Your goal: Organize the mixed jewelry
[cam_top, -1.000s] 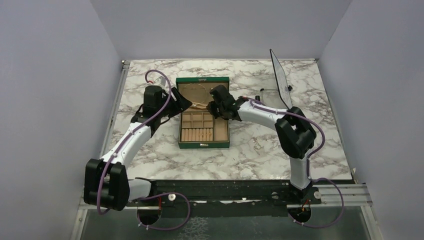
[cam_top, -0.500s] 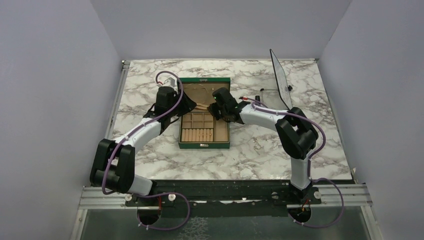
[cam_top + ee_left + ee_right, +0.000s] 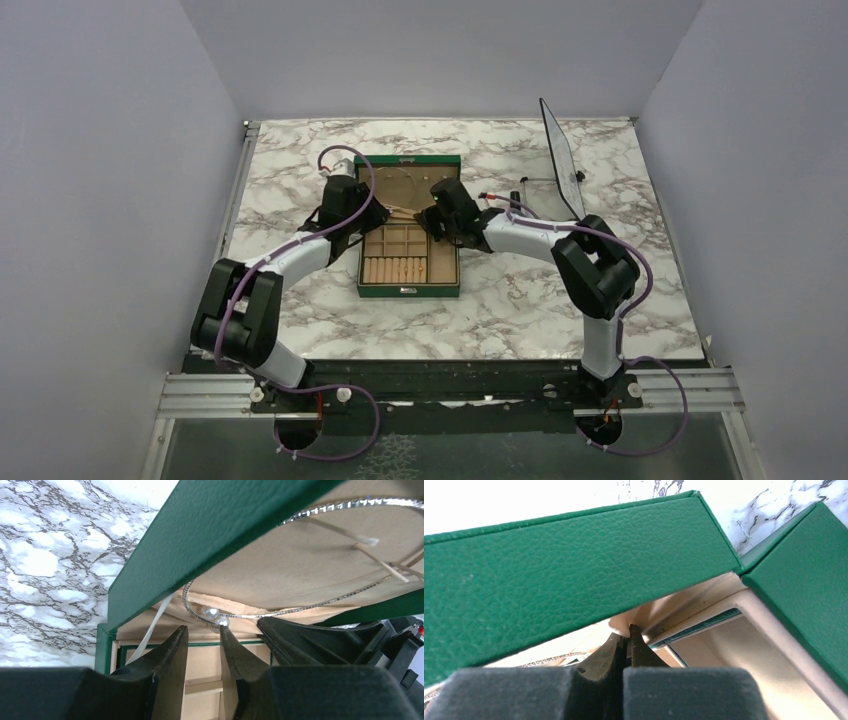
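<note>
The green jewelry box (image 3: 408, 288) stands open mid-table, its lid (image 3: 405, 163) leaning back. A thin silvery chain necklace (image 3: 320, 602) loops over the lid's beige lining, with two shiny beads (image 3: 210, 613) at its low end. My left gripper (image 3: 202, 629) is open just under the beads; one fingertip (image 3: 223, 630) touches the lower bead and nothing sits between the jaws. My right gripper (image 3: 624, 632) is shut, its tips against the cream pocket edge (image 3: 620, 623) under the lid; I cannot tell whether it pinches the fabric. Gold rings are out of my wrist views.
The box base has small beige compartments (image 3: 398, 238) and a row of ring rolls (image 3: 392, 268). A dark flat panel (image 3: 562, 155) stands upright at the back right of the marble table (image 3: 300, 310). Both grippers (image 3: 372, 212) (image 3: 428, 216) crowd the lid's hinge line.
My left arm has swung forward and right to the lid's left side, and its jaws have narrowed. My right gripper has stayed shut near the lid's right side.
</note>
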`<action>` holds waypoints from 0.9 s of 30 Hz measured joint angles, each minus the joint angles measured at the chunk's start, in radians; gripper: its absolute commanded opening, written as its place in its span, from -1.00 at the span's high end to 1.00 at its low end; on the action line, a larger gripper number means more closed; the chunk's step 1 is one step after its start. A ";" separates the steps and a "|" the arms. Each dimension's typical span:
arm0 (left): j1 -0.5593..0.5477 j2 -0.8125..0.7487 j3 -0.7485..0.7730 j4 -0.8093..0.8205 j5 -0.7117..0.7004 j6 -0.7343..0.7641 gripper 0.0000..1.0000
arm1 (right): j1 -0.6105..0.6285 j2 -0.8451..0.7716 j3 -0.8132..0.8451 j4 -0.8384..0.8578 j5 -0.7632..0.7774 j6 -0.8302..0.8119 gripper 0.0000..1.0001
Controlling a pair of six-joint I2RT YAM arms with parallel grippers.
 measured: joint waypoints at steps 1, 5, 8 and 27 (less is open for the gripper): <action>0.000 0.005 0.001 0.001 -0.003 0.000 0.42 | 0.000 -0.001 -0.002 0.004 0.000 -0.003 0.99; -0.003 0.011 0.016 0.008 -0.006 0.003 0.42 | 0.000 -0.007 -0.024 0.042 0.000 -0.030 0.97; -0.005 0.011 0.019 0.020 -0.006 0.004 0.42 | 0.000 -0.018 -0.043 0.072 0.001 -0.074 0.72; -0.005 -0.038 0.018 0.023 -0.007 0.009 0.21 | -0.061 -0.114 -0.090 0.109 0.027 -0.202 0.14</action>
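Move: At the left hand's fingertips, the choker's pearl ends lie about 1 cm ahead, 1 cm right and 1 cm below; its hoop stands against the lid some 4 cm ahead, 2 cm right and 4 cm higher. The square compartments are roughly 5 cm back, 2 cm right and 4 cm below that hand. From the right hand, the lid pocket's edge is right between its shut fingers, level with it, and the pearls are about 5 cm left and 1 cm ahead. Letting go of the pocket's gathered cloth edge, the right fingers open to nearly half and back off about 3.5 cm to the right and as much upward, edging forward late and tipping up some 10 degrees. Beside the pearls, the left hand eases about 1 cm forward, then rises slowly away from them by 2.5 cm, its fingers staying partly open. ##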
